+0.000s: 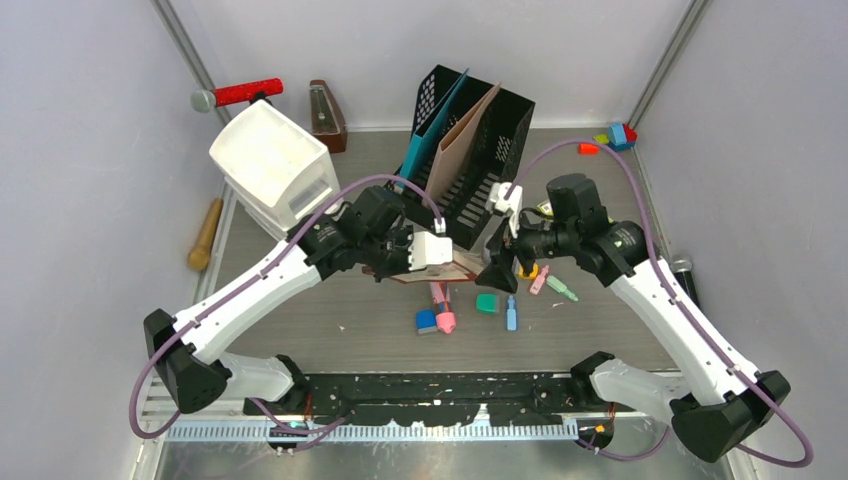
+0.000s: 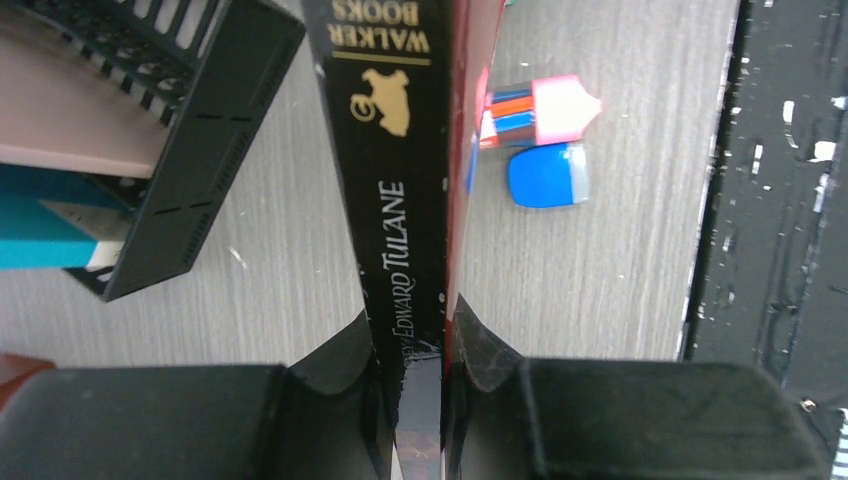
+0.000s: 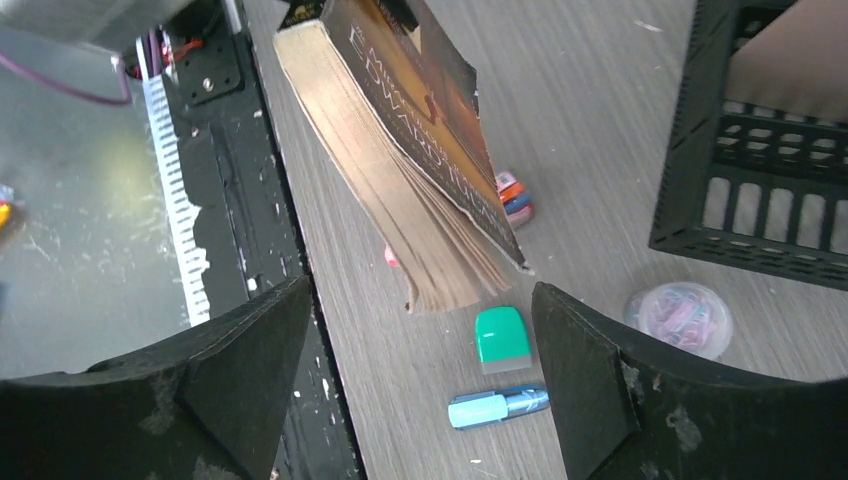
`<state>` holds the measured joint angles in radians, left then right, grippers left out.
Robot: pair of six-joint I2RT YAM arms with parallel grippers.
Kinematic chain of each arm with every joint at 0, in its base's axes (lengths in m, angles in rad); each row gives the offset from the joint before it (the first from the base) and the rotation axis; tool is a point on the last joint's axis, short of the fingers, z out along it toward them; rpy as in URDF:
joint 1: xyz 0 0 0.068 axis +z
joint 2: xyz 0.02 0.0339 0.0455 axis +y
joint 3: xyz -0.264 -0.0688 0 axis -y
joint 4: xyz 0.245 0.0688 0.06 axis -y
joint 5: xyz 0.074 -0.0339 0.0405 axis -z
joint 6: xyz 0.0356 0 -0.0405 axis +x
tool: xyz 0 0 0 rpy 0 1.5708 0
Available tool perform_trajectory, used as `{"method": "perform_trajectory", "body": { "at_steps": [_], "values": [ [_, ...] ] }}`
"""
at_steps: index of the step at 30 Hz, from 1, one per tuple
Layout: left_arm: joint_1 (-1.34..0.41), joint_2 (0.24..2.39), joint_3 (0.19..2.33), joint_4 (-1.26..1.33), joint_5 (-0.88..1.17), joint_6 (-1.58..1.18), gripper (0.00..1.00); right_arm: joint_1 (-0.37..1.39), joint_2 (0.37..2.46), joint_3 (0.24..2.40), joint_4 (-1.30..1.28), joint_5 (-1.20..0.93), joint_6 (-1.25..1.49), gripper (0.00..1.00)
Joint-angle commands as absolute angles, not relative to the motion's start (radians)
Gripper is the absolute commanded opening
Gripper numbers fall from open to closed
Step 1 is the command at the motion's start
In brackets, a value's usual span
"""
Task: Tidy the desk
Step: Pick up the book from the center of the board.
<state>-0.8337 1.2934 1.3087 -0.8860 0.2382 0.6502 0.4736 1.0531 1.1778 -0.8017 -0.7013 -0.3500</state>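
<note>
My left gripper is shut on the spine of a dark paperback book, holding it on edge above the desk. In the top view the book hangs between the two grippers, in front of the black file holder. My right gripper stands open just short of the book's free corner, with nothing between its fingers. A green eraser and a light blue marker lie on the desk under its jaws.
A pink marker and a blue eraser lie beside the book. A tub of paper clips sits near the file holder. A white drawer box, a metronome and coloured blocks stand at the back. A black rail runs along the near edge.
</note>
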Motion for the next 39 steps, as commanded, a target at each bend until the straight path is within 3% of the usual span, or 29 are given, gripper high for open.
{"method": "perform_trajectory", "body": {
  "at_steps": [1, 11, 12, 14, 15, 16, 17, 19, 20, 22, 23, 24, 26, 29, 39],
  "values": [
    [-0.838, 1.269, 1.364, -0.907, 0.357, 0.683, 0.0, 0.554, 1.056, 1.123, -0.702, -0.678, -0.413, 0.87],
    [-0.838, 1.314, 1.394, -0.925, 0.441, 0.657, 0.0, 0.645, 1.129, 1.061, -0.572, -0.653, -0.408, 0.81],
    [-0.838, 1.314, 1.39, -0.925, 0.45, 0.657, 0.0, 0.646, 1.13, 1.057, -0.566, -0.651, -0.408, 0.76],
    [-0.838, 1.314, 1.383, -0.925, 0.462, 0.657, 0.0, 0.649, 1.131, 1.058, -0.561, -0.646, -0.405, 0.57],
    [-0.838, 1.313, 1.378, -0.921, 0.463, 0.654, 0.0, 0.649, 1.132, 1.06, -0.563, -0.644, -0.402, 0.39],
    [-0.838, 1.312, 1.373, -0.916, 0.463, 0.648, 0.0, 0.649, 1.132, 1.067, -0.57, -0.64, -0.394, 0.29],
    [-0.837, 1.308, 1.369, -0.911, 0.463, 0.642, 0.0, 0.649, 1.132, 1.071, -0.574, -0.638, -0.389, 0.13],
    [-0.834, 1.303, 1.363, -0.902, 0.463, 0.624, 0.0, 0.649, 1.128, 1.079, -0.582, -0.629, -0.377, 0.02],
    [-0.831, 1.3, 1.361, -0.896, 0.464, 0.613, 0.0, 0.649, 1.123, 1.078, -0.583, -0.619, -0.373, 0.01],
    [-0.817, 1.292, 1.356, -0.879, 0.472, 0.579, 0.1, 0.648, 1.104, 1.065, -0.57, -0.591, -0.363, 0.01],
    [-0.805, 1.285, 1.353, -0.866, 0.481, 0.562, 0.22, 0.648, 1.088, 1.049, -0.56, -0.576, -0.355, 0.01],
    [-0.784, 1.277, 1.35, -0.853, 0.494, 0.539, 0.42, 0.647, 1.069, 1.041, -0.542, -0.538, -0.353, 0.01],
    [-0.745, 1.259, 1.338, -0.817, 0.519, 0.49, 0.7, 0.647, 1.051, 1.022, -0.518, -0.469, -0.352, 0.01],
    [-0.674, 1.224, 1.321, -0.744, 0.556, 0.39, 0.98, 0.643, 1.021, 1.014, -0.499, -0.347, -0.371, 0.0],
    [-0.44, 1.218, 1.332, -0.527, 0.623, -0.135, 1.0, 0.643, 1.035, 1.057, -0.394, -0.044, -0.518, 0.0]
  ]
}}
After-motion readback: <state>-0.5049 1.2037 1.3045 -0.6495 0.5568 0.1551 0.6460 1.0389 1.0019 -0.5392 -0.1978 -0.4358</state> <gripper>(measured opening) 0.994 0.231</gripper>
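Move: My left hand holds the book at its spine, the book hanging with its middle some 4 cm to the right and 4 cm below. From my open right hand, the book's middle is about 10 cm left, 1 cm ahead and 8 cm lower. On the table, roughly 22 cm below the right hand, the round tub lies 4 cm ahead and 3 cm right, the green eraser 6 cm back and 2 cm right; the black rack's middle is 20 cm ahead, 3 cm left. I bring my right hand some 5 cm down and 4 cm left onto the book's free end and pinch it, while my left hand draws back about 2 cm, still holding the book. Then my left fingers open wide and leave, up 7 cm and forward, as my right hand carries the book about 6 cm forward and 5 cm right towards the rack, turning clockwise. ##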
